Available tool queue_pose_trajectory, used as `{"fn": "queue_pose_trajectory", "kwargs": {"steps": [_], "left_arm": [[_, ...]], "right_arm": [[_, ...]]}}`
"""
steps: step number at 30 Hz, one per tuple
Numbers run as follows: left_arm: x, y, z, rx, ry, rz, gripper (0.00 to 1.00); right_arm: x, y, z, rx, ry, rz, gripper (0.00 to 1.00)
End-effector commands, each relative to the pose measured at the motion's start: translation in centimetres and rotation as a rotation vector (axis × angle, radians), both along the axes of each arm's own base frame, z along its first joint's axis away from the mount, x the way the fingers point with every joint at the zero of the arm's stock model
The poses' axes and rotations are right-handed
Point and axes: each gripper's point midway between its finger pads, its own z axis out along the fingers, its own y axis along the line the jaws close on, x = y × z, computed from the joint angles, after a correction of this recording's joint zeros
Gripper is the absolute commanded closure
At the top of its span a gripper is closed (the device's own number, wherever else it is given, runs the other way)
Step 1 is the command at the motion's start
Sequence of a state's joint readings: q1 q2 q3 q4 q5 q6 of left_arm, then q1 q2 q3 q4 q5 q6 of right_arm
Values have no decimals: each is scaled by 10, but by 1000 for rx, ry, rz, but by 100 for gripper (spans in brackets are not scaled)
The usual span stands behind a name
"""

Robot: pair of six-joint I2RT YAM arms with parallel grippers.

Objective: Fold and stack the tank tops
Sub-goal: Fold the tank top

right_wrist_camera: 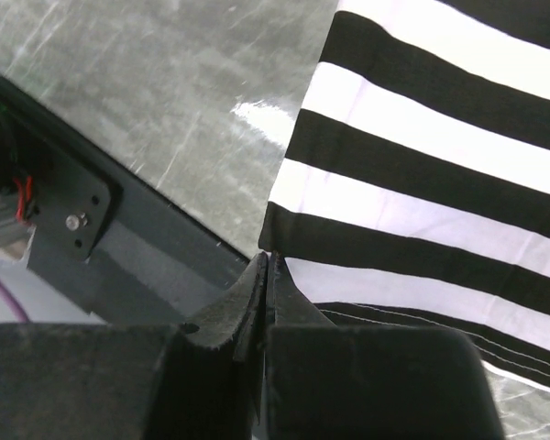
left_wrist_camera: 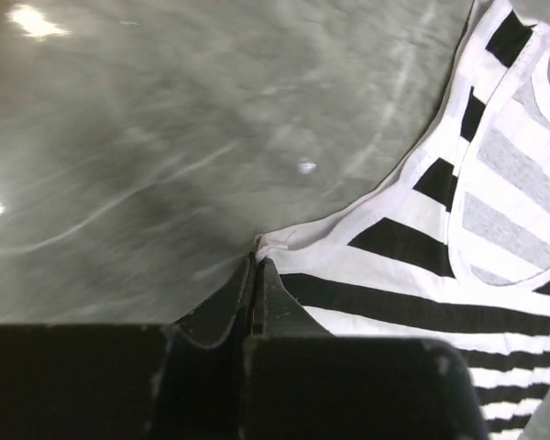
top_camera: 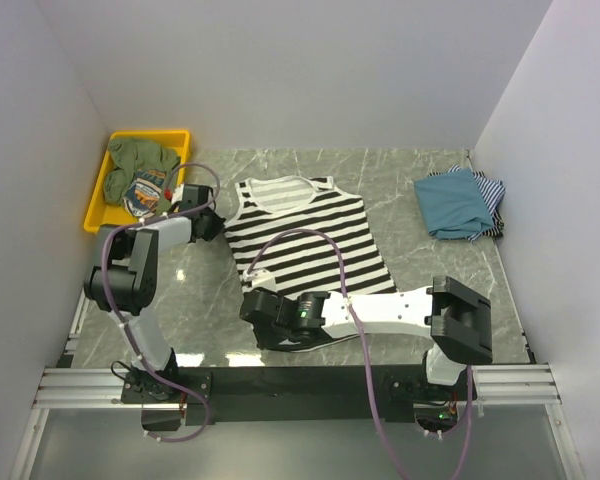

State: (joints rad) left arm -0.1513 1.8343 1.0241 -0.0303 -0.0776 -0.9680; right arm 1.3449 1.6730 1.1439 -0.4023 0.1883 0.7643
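A black-and-white striped tank top [top_camera: 305, 235] lies spread flat in the middle of the table, neckline toward the back. My left gripper [top_camera: 213, 222] is shut, pinching the white edge of its left side corner [left_wrist_camera: 273, 244] below the armhole. My right gripper [top_camera: 252, 300] is shut on the near-left hem corner [right_wrist_camera: 284, 220], close to the table's front edge. At the back right a folded teal-blue tank top [top_camera: 454, 203] rests on a thin-striped blue-and-white one [top_camera: 492, 190].
A yellow tray [top_camera: 98, 200] at the back left holds an olive-green garment [top_camera: 140, 160]. Grey walls close in the table on three sides. The black mounting rail [right_wrist_camera: 119, 238] runs along the near edge, just beside my right gripper.
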Motion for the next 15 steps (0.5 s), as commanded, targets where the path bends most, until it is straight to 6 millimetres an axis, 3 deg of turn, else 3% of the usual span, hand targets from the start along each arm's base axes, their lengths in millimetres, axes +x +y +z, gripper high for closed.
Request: {"fn": "queue_pose_trajectory", "kwargs": {"steps": [1, 5, 8, 13, 15], "left_arm": [[-9, 28, 23, 79, -12, 121, 99], [-14, 49, 34, 138, -6, 200, 99], [-12, 53, 42, 145, -6, 203, 99], [-1, 41, 54, 136, -35, 157, 99], [1, 28, 54, 145, -29, 122, 100]], "right_arm": [[-18, 25, 21, 85, 17, 89, 100], [-38, 48, 12, 64, 24, 183, 100], [-42, 59, 11, 83, 38, 209, 100], [-34, 54, 16, 111, 23, 184, 100], [-29, 50, 28, 165, 24, 155, 100]]}}
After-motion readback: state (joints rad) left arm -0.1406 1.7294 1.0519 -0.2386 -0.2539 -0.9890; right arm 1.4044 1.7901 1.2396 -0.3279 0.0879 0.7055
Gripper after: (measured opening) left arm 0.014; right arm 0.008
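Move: The striped tank top lies spread flat, its middle about 20 cm to the right of the left hand and 8 cm back. Its neckline sits some 12 cm right of that hand and 9 cm farther out, and the yellow basket about 22 cm left and 13 cm ahead. From the right hand, the tank top's middle is roughly 25 cm ahead, 11 cm right and 6 cm lower; the table's front edge runs some 4 cm back. The striped tank top is dragged to the left by its left side, the left hand still pinching the underarm edge and the right hand the hem corner. Both hands go about 4 cm left, easing off at the end. The left also draws back and rises a couple of centimetres; the right draws back some 3 cm towards the table's front edge, turning roughly 10 degrees counter-clockwise. ##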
